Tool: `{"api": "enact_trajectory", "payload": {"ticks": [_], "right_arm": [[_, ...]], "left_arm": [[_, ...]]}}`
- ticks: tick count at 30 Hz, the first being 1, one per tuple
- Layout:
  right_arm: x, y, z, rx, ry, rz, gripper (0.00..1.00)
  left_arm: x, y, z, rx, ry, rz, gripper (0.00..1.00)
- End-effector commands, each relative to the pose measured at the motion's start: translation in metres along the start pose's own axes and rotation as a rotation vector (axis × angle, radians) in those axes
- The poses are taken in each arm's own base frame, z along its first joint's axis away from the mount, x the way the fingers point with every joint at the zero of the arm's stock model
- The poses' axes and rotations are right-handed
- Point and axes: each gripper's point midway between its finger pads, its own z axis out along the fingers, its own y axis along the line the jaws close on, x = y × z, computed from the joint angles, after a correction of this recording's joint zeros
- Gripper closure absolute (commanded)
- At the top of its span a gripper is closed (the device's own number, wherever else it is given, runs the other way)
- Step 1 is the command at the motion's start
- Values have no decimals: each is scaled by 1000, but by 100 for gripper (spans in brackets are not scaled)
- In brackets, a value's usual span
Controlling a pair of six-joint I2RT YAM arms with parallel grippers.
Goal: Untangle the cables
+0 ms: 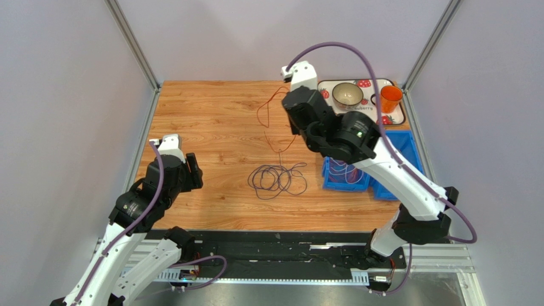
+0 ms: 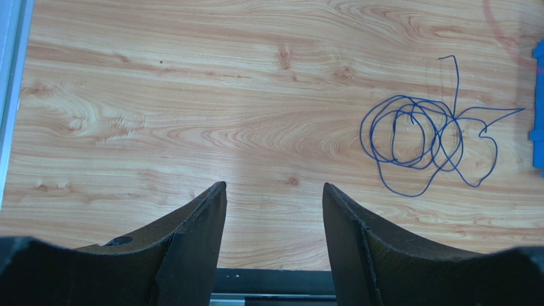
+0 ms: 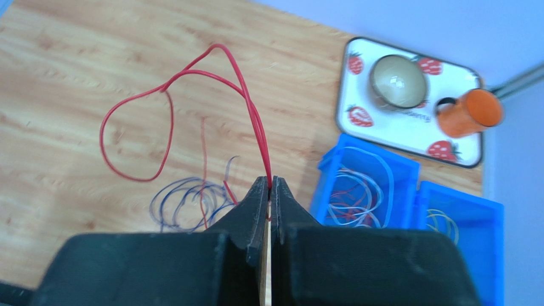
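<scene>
A loose coil of dark blue-purple cable (image 1: 278,179) lies on the wooden table at mid-front. It also shows at the right of the left wrist view (image 2: 440,137) and, blurred, below the red loop (image 3: 185,204). A thin red cable (image 1: 259,115) hangs in a loop from my right gripper (image 1: 288,94), raised over the far middle of the table. In the right wrist view that gripper (image 3: 271,185) is shut on the red cable (image 3: 218,46), whose lower end trails down to the coil. My left gripper (image 1: 188,167) stands open and empty (image 2: 273,188) over bare wood, left of the coil.
Two blue bins sit at the right: one (image 3: 332,167) holds white and red cables, the other (image 3: 472,197) holds yellow ones. Behind them a strawberry-print tray (image 1: 368,83) carries a bowl (image 1: 348,94) and an orange cup (image 1: 391,97). Grey walls enclose the table.
</scene>
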Motion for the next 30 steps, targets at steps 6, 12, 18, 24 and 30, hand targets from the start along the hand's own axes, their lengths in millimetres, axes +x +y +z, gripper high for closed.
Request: {"api": "enact_trajectory", "payload": {"ticks": [6, 12, 18, 24, 30], "right_arm": [[-47, -127, -44, 246, -162, 77, 100], [-44, -182, -57, 384, -184, 99, 100], [-32, -222, -65, 495, -181, 122, 100], [-21, -254, -70, 578, -164, 156, 100], [-16, -283, -78, 643, -162, 195, 100]], "left_arm": [[-6, -3, 1, 15, -24, 4, 35], [-6, -7, 0, 44, -25, 12, 34], [-7, -9, -1, 61, -35, 15, 34], [-5, -12, 1, 71, -20, 25, 34], [-5, -13, 1, 74, -17, 25, 34]]}}
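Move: The blue box on the right, apparently the goal for the red cable, lies about 32 cm to the right of the right hand, some 4 cm ahead and 36 cm below. The other blue box is nearer, roughly 16 cm right and 7 cm ahead; the blue cable lies about 6 cm left of the hand, level fore and aft, 38 cm down. From the idle left hand, the right-hand box is about 61 cm right, 12 cm ahead and 19 cm down. Still pinching the red cable in shut fingers, the right hand sweeps it about 26 cm to the right, high over the nearer blue box towards the right-hand one. It climbs some 7 cm in the first half, then runs nearly level, while the wrist swings about 35 degrees clockwise and the fingertips tilt up a little. ##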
